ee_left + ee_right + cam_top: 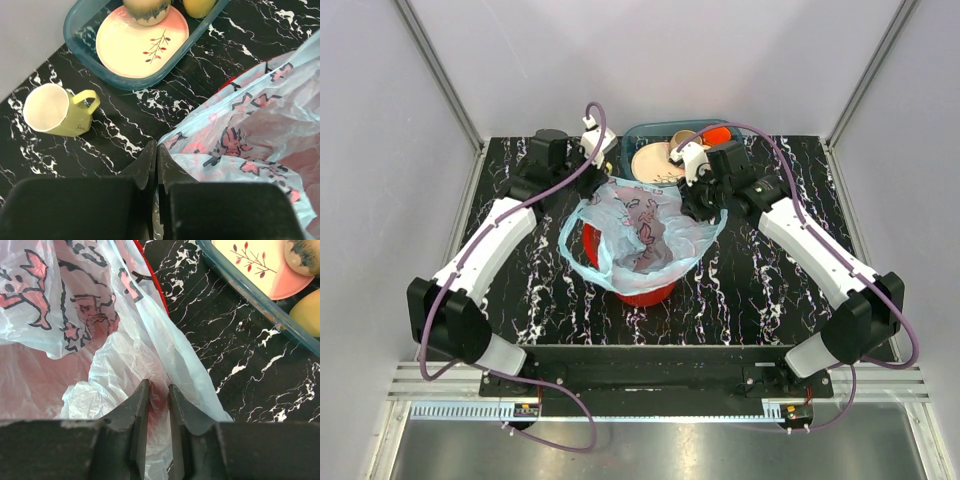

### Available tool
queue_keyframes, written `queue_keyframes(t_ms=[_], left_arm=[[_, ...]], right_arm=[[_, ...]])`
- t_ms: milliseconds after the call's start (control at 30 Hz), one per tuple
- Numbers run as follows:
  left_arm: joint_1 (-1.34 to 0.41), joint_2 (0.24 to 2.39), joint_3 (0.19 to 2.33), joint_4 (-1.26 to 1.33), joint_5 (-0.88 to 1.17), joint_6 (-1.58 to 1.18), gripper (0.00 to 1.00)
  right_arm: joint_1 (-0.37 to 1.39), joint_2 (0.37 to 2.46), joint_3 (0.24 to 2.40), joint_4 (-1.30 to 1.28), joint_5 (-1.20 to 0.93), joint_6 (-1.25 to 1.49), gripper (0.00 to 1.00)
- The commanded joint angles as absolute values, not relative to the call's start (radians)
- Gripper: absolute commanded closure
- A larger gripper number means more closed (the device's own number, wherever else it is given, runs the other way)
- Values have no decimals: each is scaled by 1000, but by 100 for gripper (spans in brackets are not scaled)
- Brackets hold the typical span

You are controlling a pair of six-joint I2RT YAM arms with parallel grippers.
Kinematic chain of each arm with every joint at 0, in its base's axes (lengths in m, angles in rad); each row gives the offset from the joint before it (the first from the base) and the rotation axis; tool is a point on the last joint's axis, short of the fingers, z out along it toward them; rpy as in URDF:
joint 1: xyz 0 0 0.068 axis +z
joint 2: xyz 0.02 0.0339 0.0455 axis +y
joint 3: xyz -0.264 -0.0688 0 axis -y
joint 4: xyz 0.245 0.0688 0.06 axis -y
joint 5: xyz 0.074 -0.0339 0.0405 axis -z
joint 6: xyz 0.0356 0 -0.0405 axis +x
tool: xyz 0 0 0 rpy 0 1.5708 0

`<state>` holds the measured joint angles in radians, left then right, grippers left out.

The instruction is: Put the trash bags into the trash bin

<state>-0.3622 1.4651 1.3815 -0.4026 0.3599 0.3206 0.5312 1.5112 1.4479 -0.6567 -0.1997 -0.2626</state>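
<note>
The trash bag (640, 225), thin light-blue film with pink and dark prints, is spread open over the trash bin (645, 293), a red round basket at mid table. The bag hangs wider than the bin's rim. My left gripper (603, 185) is at the bag's back-left edge. In the left wrist view it (158, 147) is shut, with a sliver of the bag (250, 130) caught between its fingers. My right gripper (698, 208) is at the back-right edge. Its jaws (159, 386) are drawn close on bunched film (115, 375), and the bin's red rim (146, 262) shows through.
A teal dish tray (632, 135) stands just behind the bin, holding a pink plate (135, 45), a bowl and an orange cup (718, 133). A yellow-green mug (55, 110) stands upright on the black marbled table (770, 290), left of the tray.
</note>
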Motion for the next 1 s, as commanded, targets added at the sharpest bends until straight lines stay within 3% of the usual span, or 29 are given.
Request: queue_keyframes(t_ms=[0,233,667,967], left_arm=[[-331,1511,1437,-307,319,219,100],[-308,1585,1444,-356,304,190,100],[-256,1574,1275,-414,578,120,100],[-206,1657,1351,-396,653,38,97]], right_arm=[[541,1503,1434,-634,-184,-314,77],[543,1502,1431,-629,-180,-307,77],[542,1491,1414,-630,-175,-255,75],[541,1490,1423,-649,-155,-216,70]])
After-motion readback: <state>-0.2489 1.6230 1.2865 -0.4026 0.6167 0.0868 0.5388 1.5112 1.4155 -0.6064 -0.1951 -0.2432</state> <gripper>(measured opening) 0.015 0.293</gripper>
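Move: The trash bin, its mouth under the spread trash bag, has its middle about 13 cm back, 10 cm right and 14 cm below the left hand, which already pinches the bag's edge. From that hand the mug is some 13 cm ahead, 3 cm left, and the tray 16 cm ahead, 23 cm right, both over 20 cm down. From the right hand, also on the bag, the bin is 8 cm back, 11 cm left and 10 cm below. Left hand lowers the pinched bag edge about 9 cm beside the bin, fingers tipping down some 25 degrees. ##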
